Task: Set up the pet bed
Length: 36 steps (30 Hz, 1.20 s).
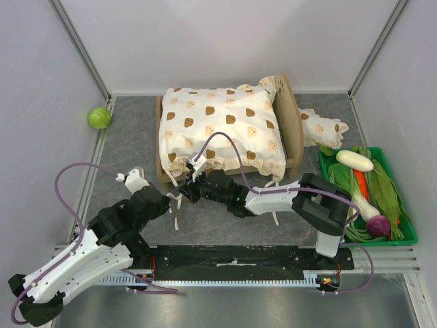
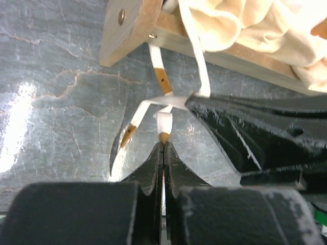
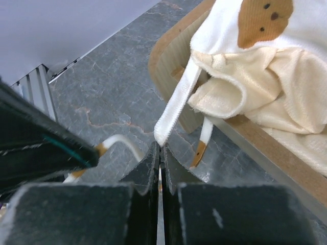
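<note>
The pet bed (image 1: 291,116), a light-wood frame, stands at the back middle with the cream bear-print cushion (image 1: 218,130) lying over it. Both grippers meet at its near left corner (image 2: 130,30). My left gripper (image 1: 175,199) (image 2: 163,144) is shut on the brown-tipped end of a white cushion tie (image 2: 164,121). My right gripper (image 1: 192,187) (image 3: 161,147) is shut partway along another white tie (image 3: 179,102) that hangs from the cushion corner (image 3: 219,94). The two ties cross between the grippers. The striped base is hidden under the cushion.
A small frilled bear-print pillow (image 1: 326,128) lies right of the headboard. A green tray (image 1: 407,240) of vegetables sits at the right edge. A green ball (image 1: 99,117) rests by the left wall. More loose ties (image 1: 276,217) trail off the bed's near edge.
</note>
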Tool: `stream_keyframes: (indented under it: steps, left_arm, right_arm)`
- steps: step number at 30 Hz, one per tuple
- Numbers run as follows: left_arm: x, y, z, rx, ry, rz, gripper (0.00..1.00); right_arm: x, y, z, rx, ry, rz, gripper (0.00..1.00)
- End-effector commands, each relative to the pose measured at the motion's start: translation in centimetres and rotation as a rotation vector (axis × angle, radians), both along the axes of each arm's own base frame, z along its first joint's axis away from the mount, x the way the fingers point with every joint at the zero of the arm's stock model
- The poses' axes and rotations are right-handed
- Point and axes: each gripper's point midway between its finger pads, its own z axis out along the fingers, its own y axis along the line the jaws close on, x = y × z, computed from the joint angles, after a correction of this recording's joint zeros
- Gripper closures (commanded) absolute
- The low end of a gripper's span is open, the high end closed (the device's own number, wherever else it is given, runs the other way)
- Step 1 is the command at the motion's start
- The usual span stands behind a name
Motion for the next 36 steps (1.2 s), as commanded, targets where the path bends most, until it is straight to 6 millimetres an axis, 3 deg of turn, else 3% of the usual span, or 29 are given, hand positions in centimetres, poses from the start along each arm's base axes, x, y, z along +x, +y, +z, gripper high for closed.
stream_keyframes:
  steps: [1,4,13,25,36]
  left_arm:
    - [2.8,0.4,1.5,0.073,-0.116,0.051,0.98]
    - [3.9,-0.1,2.3,0.075,-0.172,0.051,0.98]
    - [5.7,-0.3,0.3,0.093,-0.166,0.051,0.98]
    - [9.2,-1.3,0.4,-0.080,-0.214,0.063,0.98]
    - [9.0,-3.7,-1.2,-0.166,-0.159,-0.021,0.98]
  right_arm:
    - [-1.3,-0.4,2.3,0.053,0.005,0.052,0.96]
    - [-1.9,-0.6,2.3,0.063,0.028,0.074,0.96]
    - [-3.4,-0.9,4.3,0.172,0.074,0.110,0.96]
    - [-4.4,-0.6,4.7,0.219,0.123,0.144,0.96]
    - [-3.7,0.4,4.9,0.248,0.140,0.119,0.95]
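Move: About 11 cm ahead of the left hand, level sideways and some 4 cm lower, is the cover's gathered front-left corner; the pet bed's front-left leg stands roughly 9 cm ahead, 2 cm to the left and 6 cm down. From the right hand that same corner is about 5 cm forward, 4 cm left and 4 cm lower, and the leg about 3 cm forward, 6 cm left and 6 cm down. The tie from this corner is already in the right fingers. Reaching forward about 9 cm with shut fingers still on the lower tie, the left hand goes in to the cover corner beside the leg, sinking a little and sliding some 2 cm right at the end. Meanwhile the right hand keeps its pinch on the upper tie and draws it back about 3.5 cm and up 2.5 cm, away from the corner, its fingertips tipping up some 10 degrees. ##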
